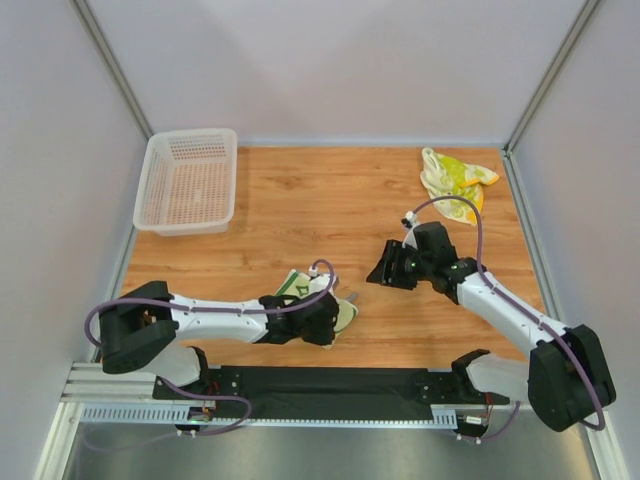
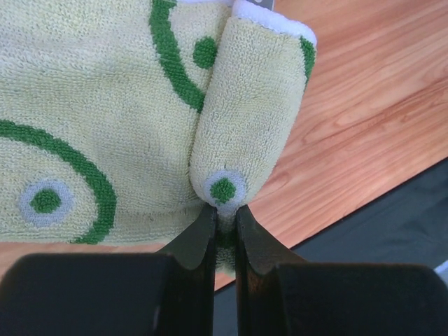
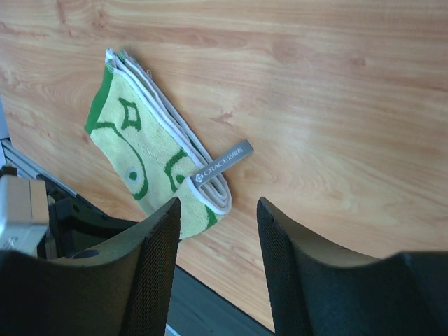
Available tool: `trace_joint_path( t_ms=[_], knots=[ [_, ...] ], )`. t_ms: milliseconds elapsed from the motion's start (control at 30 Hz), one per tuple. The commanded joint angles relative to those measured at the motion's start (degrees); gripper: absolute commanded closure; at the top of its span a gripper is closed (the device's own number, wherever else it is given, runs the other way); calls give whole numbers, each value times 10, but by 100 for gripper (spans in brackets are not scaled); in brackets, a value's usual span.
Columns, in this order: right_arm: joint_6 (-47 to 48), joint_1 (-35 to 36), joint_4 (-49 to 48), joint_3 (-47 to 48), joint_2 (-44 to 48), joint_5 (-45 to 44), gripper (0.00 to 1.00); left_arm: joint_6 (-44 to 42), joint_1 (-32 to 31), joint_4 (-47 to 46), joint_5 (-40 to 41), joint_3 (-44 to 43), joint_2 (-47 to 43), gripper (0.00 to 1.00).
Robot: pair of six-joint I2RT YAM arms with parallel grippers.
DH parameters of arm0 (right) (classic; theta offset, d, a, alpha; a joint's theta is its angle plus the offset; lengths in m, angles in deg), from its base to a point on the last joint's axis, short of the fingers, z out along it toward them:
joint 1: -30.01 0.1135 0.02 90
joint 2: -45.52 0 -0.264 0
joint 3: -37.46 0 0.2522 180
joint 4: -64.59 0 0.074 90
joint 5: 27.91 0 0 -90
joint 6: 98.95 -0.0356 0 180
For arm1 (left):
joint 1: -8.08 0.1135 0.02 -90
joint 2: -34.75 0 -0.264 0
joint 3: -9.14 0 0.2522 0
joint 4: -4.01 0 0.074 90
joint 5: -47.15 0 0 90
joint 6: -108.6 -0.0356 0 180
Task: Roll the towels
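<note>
The cream towel with green lines (image 1: 300, 285) lies partly rolled near the table's front edge. In the left wrist view its rolled fold (image 2: 245, 119) rests against the flat part (image 2: 84, 105). My left gripper (image 2: 224, 213) is shut on the end of that fold; the top view shows the gripper (image 1: 335, 315) at the towel's right end. My right gripper (image 1: 385, 270) hovers open and holds nothing, right of the towel and apart from it. In its own view, beyond the open right gripper (image 3: 217, 210), the towel (image 3: 140, 147) shows a grey label (image 3: 220, 166). The second towel (image 1: 455, 175), yellow-green with an orange edge, lies crumpled at the back right.
A white mesh basket (image 1: 187, 180) stands at the back left corner. A black rail (image 1: 320, 385) runs along the near edge, just below the held towel. Grey walls close in the table on three sides.
</note>
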Motion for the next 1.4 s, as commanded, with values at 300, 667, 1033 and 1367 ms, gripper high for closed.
trace_joint_path(
  t_ms=[300, 667, 1033, 1367],
  knots=[
    [-3, 1, 35, -22, 53, 18, 50, 81, 37, -143, -105, 76, -47, 97],
    [-26, 1, -20, -69, 92, 75, 50, 141, 59, -223, -147, 128, -37, 97],
    [-36, 5, -52, -89, 103, 110, 49, 193, 90, -279, -185, 168, -37, 98],
    [-46, 49, -83, -108, 101, 103, 48, 290, 128, -376, -238, 233, -38, 98]
  ],
)
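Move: The green-and-cream towel lies folded under the left hand, which already pinches its near edge; the towel's middle is about 6 cm ahead and 3 cm to the left of that hand, at much the same height. From the open right hand, the towel's middle is roughly 7 cm back, 14 cm to the left and 7 cm below. Its grey tag lies closer to the right hand, some 4 cm back, 7 cm left and 7 cm down. Turning nearly in place, the left hand keeps its pinch on the towel's near edge and swings over some 35 degrees, so its fingers come to point flatter and more to the right. Meanwhile the right hand draws back about 5 to 6 cm at level height, then also drifts left, closing on the tagged end of the towel with fingers still open and touching nothing. ##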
